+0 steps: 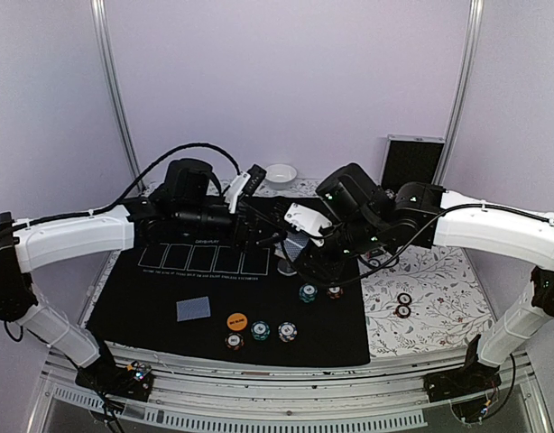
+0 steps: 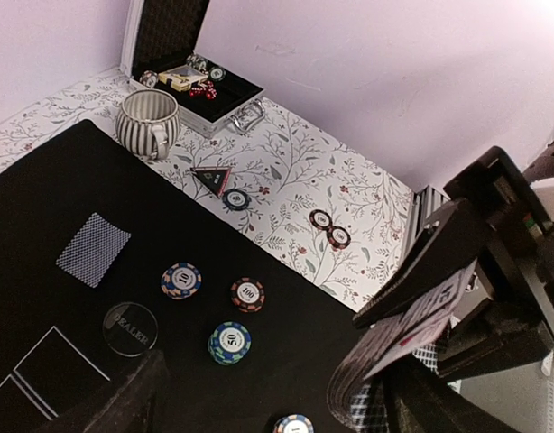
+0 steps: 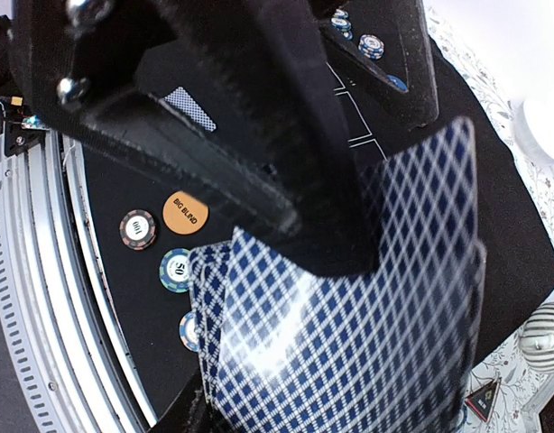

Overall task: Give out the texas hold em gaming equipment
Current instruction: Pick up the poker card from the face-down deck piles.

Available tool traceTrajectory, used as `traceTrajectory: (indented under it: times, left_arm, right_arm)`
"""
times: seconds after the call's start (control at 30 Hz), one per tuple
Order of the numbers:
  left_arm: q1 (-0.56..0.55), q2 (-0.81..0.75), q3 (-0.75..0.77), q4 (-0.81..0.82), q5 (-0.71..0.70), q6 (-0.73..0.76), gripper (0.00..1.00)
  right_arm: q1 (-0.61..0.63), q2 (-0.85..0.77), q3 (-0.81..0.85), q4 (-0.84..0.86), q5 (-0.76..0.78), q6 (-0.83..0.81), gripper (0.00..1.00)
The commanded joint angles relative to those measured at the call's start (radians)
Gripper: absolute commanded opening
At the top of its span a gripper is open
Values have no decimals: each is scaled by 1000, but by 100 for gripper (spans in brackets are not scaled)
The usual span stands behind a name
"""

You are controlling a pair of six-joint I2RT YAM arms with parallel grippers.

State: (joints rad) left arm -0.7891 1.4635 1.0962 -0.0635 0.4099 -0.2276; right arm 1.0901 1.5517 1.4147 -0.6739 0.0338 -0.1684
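Note:
My right gripper (image 1: 300,248) (image 3: 286,298) is shut on a deck of blue-diamond-backed playing cards (image 3: 367,334) (image 2: 412,329), held above the middle of the black mat (image 1: 151,298). My left gripper (image 1: 259,230) (image 2: 268,415) is open, and its right finger (image 2: 430,406) is close beside the deck. Two cards lie face down on the mat. An orange "BIG BLIND" disc (image 1: 236,320) (image 3: 185,214) sits near three chips (image 1: 261,331) at the mat's front. Two more chip piles (image 1: 308,292) lie under the right gripper. A clear dealer button (image 2: 130,328) is also on the mat.
A ribbed mug (image 2: 149,122), a red triangular marker (image 2: 212,179) with a chip (image 2: 236,199) beside it, and two dark chips (image 1: 404,305) (image 2: 329,228) rest on the floral cloth. An open metal case (image 2: 191,81) (image 1: 412,162) and a white bowl (image 1: 280,173) stand at the back.

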Motion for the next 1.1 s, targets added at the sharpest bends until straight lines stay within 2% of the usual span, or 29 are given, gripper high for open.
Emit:
traceTrajectory:
  times: [0.0, 0.13, 0.23, 0.43, 0.5, 0.83, 1.07]
  left_arm:
    - [26, -29, -8, -16, -21, 13, 78]
    - [25, -46, -28, 67, 166, -11, 64]
    - [21, -51, -39, 97, 250, -16, 51]
    - [23, -71, -39, 64, 273, 2, 10]
    - [26, -88, -42, 61, 268, 2, 1]
    - [69, -171, -76, 85, 308, -62, 0]
    - [290, -270, -186, 29, 312, -290, 0]
  right_arm:
    - [8, -22, 14, 24, -20, -2, 4]
    - [7, -21, 13, 23, -16, -2, 4]
    - [8, -20, 13, 24, -13, -3, 4]
    - [8, -23, 8, 23, -5, -5, 4]
    - [8, -25, 3, 22, -2, -3, 4]
    - [8, -34, -6, 22, 16, -2, 4]
    - [7, -45, -25, 22, 38, 1, 4]
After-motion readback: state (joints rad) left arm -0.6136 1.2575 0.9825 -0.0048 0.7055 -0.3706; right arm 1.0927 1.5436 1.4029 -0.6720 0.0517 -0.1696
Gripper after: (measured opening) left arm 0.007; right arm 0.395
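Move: The top poker card of the face-down deck, clamped in the right hand, has its middle about 4 cm back, 4 cm right and 2 cm below the left hand, whose open fingers already straddle its jutting forward-left edge. From the right hand, that card lies some 2 cm ahead and 4 cm left, about level. On the mat, roughly 22 cm below the left hand, the dealer button lies 4 cm ahead and 2 cm right, and the teal chips 2 cm back and 8 cm right. The left hand draws back about 4 cm and rises a little while its wide-open fingers shut on the jutting edge of the top card, turning some 10 degrees clockwise as the fingertips tip upward. With the card pinched, it lifts to about 5 cm above its start, then swings left, away from the deck, by about 5 cm and comes forward again, while the right hand stays in place and keeps its grip on the rest. ##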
